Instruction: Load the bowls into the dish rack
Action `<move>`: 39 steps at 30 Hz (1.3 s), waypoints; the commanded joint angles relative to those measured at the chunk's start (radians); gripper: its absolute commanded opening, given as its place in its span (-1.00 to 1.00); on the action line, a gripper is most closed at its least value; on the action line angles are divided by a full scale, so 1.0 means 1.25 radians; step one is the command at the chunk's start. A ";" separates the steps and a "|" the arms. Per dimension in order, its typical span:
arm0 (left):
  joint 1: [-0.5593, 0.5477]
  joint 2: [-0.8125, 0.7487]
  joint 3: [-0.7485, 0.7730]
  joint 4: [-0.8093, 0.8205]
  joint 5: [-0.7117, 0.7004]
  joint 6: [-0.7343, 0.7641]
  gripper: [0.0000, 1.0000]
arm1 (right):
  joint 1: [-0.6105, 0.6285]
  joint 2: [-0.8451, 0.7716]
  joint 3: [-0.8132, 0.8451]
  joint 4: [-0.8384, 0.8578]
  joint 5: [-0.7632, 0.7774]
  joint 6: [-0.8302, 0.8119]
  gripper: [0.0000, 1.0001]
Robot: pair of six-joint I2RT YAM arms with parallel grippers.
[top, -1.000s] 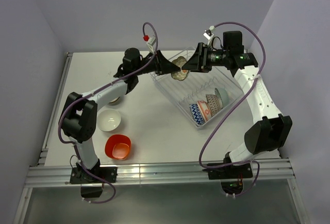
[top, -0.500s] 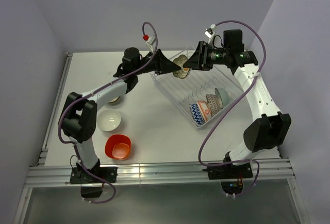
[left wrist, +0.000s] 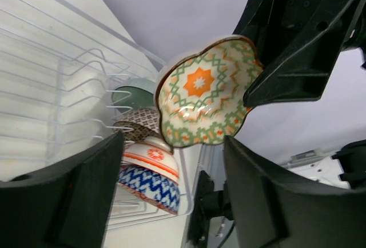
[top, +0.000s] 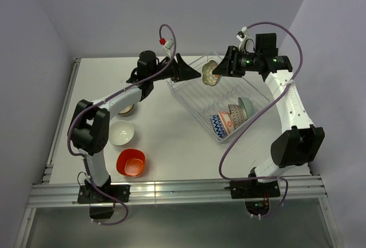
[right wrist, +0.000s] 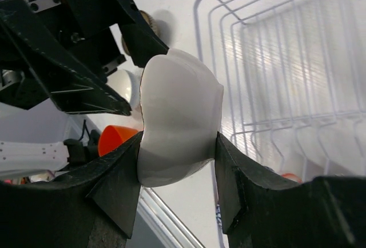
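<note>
The flower-shaped bowl point(top: 209, 73) hangs on edge above the far end of the dish rack point(top: 189, 102), with my right gripper point(top: 219, 71) shut on it. In the right wrist view its white underside point(right wrist: 180, 122) is clamped between both fingers. My left gripper point(top: 193, 72) stands open just left of it; the patterned inside point(left wrist: 203, 96) faces it beyond the spread fingers point(left wrist: 86, 191), without touching. Blue zigzag point(top: 219, 126), patterned orange point(top: 226, 121), grey-brown point(top: 235, 112) and teal point(top: 246, 106) bowls stand in the rack's near end.
On the table at the left lie a white bowl point(top: 122, 132) and an orange-red bowl point(top: 131, 163). A dark bowl point(top: 127, 111) is partly hidden under the left arm. The rack's far rows of tines point(right wrist: 286, 59) hold nothing.
My left gripper has opened and let go of the flower-shaped bowl. The right gripper, still shut on it, has drawn it slightly right.
</note>
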 commanded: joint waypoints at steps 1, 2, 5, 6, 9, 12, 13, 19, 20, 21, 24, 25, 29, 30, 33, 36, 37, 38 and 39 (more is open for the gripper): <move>0.005 0.004 0.055 -0.039 0.011 0.051 0.63 | -0.041 -0.009 0.037 -0.018 0.021 -0.051 -1.00; 0.005 0.004 0.061 -0.053 0.011 0.064 0.65 | -0.050 -0.007 0.040 -0.026 0.026 -0.072 -1.00; 0.005 -0.002 0.088 -0.121 -0.001 0.131 0.91 | -0.101 -0.005 0.044 -0.061 0.044 -0.115 -1.00; 0.005 -0.005 0.100 -0.137 -0.008 0.165 0.99 | -0.115 -0.005 0.049 -0.083 0.051 -0.128 -1.00; 0.005 -0.013 0.114 -0.200 -0.028 0.230 0.99 | -0.166 -0.006 0.055 -0.124 0.075 -0.184 -1.00; 0.006 -0.023 0.121 -0.243 -0.040 0.283 0.99 | -0.210 -0.015 0.050 -0.139 0.114 -0.266 -1.00; 0.008 -0.027 0.126 -0.275 -0.048 0.299 0.99 | -0.232 -0.018 0.052 -0.148 0.131 -0.295 -1.00; 0.022 -0.053 0.094 -0.289 -0.049 0.341 0.99 | -0.278 -0.018 0.067 -0.216 0.193 -0.419 -1.00; 0.025 -0.054 0.092 -0.289 -0.048 0.339 0.99 | -0.281 -0.017 0.069 -0.224 0.216 -0.436 -1.00; 0.027 -0.055 0.086 -0.287 -0.046 0.336 0.99 | -0.284 -0.016 0.068 -0.236 0.224 -0.450 -1.00; 0.035 -0.061 0.072 -0.273 -0.041 0.328 0.99 | -0.287 -0.011 0.059 -0.248 0.258 -0.497 -1.00; 0.035 -0.064 0.070 -0.269 -0.042 0.326 0.99 | -0.287 -0.009 0.055 -0.248 0.266 -0.520 -1.00; 0.038 -0.071 0.060 -0.266 -0.041 0.323 0.99 | -0.285 0.009 0.044 -0.252 0.312 -0.572 -1.00; 0.039 -0.074 0.059 -0.269 -0.042 0.325 0.99 | -0.285 0.016 0.045 -0.258 0.320 -0.580 -1.00; 0.041 -0.077 0.053 -0.269 -0.043 0.326 0.99 | -0.283 0.024 0.044 -0.253 0.334 -0.602 -1.00; 0.042 -0.078 0.050 -0.273 -0.047 0.328 0.99 | -0.276 0.029 0.039 -0.247 0.346 -0.622 -1.00; 0.043 -0.080 0.050 -0.275 -0.052 0.330 0.99 | -0.273 0.029 0.036 -0.244 0.355 -0.629 -1.00; 0.043 -0.080 0.050 -0.279 -0.053 0.330 0.99 | -0.272 0.029 0.025 -0.239 0.361 -0.633 -1.00; 0.044 -0.080 0.049 -0.279 -0.053 0.330 0.99 | -0.265 0.029 0.018 -0.230 0.367 -0.637 -1.00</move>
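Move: The scalloped bowl is already in my right hand, and the free slot I want, just beyond the green bowl, lies about 20 cm to its right, some 4 cm farther out and 22 cm below. The green bowl stands roughly 17 cm right and 2 cm ahead; the brown patterned bowl is about 13 cm right and 3 cm back. From my empty left hand that slot is some 31 cm right, 3 cm ahead and 20 cm down. I swing my right hand about 22 cm to the right, keeping the scalloped bowl pinched, from over the rack's middle towards the slot past the green bowl, sinking 8 cm as I go and rolling the wrist some 40 degrees until the fingers point mostly down. My left hand opens fully, dips about 3 cm with a little forward reach, then draws left, away from the bowl. ##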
